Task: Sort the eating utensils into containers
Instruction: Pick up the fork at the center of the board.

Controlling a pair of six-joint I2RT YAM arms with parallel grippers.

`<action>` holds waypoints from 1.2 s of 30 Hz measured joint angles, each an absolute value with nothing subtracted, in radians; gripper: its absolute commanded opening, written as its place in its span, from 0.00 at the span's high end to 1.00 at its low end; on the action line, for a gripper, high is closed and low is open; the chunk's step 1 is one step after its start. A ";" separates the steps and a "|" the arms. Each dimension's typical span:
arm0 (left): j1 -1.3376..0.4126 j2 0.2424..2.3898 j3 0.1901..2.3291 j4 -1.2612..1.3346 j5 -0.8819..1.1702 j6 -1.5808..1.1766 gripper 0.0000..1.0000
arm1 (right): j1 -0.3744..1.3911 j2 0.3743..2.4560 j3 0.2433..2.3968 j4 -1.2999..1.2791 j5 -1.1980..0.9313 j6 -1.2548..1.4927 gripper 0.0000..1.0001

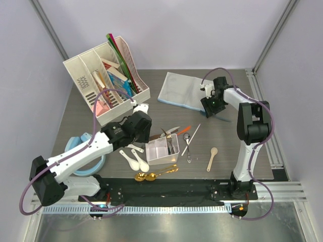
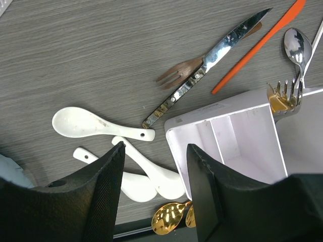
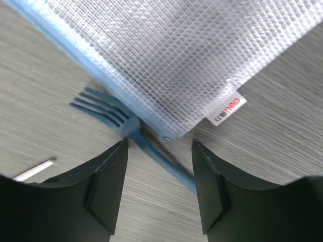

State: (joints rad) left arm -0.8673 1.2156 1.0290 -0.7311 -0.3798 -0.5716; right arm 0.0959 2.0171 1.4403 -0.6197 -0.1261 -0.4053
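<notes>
The white divided container (image 1: 162, 149) stands mid-table with a gold fork (image 2: 280, 98) and silver pieces in it. My left gripper (image 2: 155, 151) hangs open above three white ceramic spoons (image 2: 96, 125) beside the container's (image 2: 227, 146) left wall, holding nothing. Past them lie a silver knife (image 2: 207, 65), a brown fork (image 2: 179, 75), an orange knife (image 2: 262, 45) and a silver spoon (image 2: 295, 45). Gold spoons (image 1: 149, 175) and a wooden spoon (image 1: 212, 159) lie near the front. My right gripper (image 3: 159, 146) is open, its jaws either side of a blue fork's (image 3: 108, 113) handle.
A mesh pouch (image 3: 192, 50) with a blue edge lies over part of the blue fork, at the back right (image 1: 181, 91). A white file organizer (image 1: 108, 75) with books stands at the back left. A light-blue ring (image 1: 83, 151) sits under the left arm.
</notes>
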 measured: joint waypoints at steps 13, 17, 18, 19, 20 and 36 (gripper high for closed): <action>-0.867 1.285 1.064 -0.747 -0.370 -0.568 0.48 | 0.124 2.008 1.436 -0.704 -0.176 -0.368 0.62; -0.867 1.287 1.065 -0.748 -0.370 -0.567 0.48 | 0.163 1.987 1.402 -0.718 -0.147 -0.358 0.70; -0.867 1.287 1.065 -0.748 -0.370 -0.566 0.48 | 0.171 1.983 1.396 -0.717 -0.137 -0.355 0.70; -0.867 1.285 1.065 -0.748 -0.370 -0.566 0.48 | 0.184 1.979 1.390 -0.716 -0.125 -0.353 0.70; -0.867 1.284 1.065 -0.748 -0.370 -0.566 0.48 | 0.199 1.974 1.381 -0.714 -0.105 -0.352 0.70; -0.867 1.175 1.035 -0.752 -0.401 -0.569 0.47 | 0.334 1.871 1.257 -0.655 0.013 -0.258 0.99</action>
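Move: The teal fork lies just under the right hand's open fingers, which straddle its neck; its middle is about 4 cm right, 1 cm back and 1 cm below. The grey mesh pouch, its near corner just ahead of the fingers, centres some 16 cm ahead and 14 cm left. The white stick's middle is roughly 15 cm back and 12 cm left, the orange knife about 9 cm back and 16 cm left. From the left hand the fork is about 18 cm ahead, 45 cm right and 15 cm lower. The right fingers pinch the fork at its neck, closing from more than half open to nearly shut while the hand slides almost level back and to the left, away from the pouch and towards the white stick's far end. With the fork gripped it continues the same way, about 10 cm in all, beginning to rise only at the very end; the wrist barely tilts. ##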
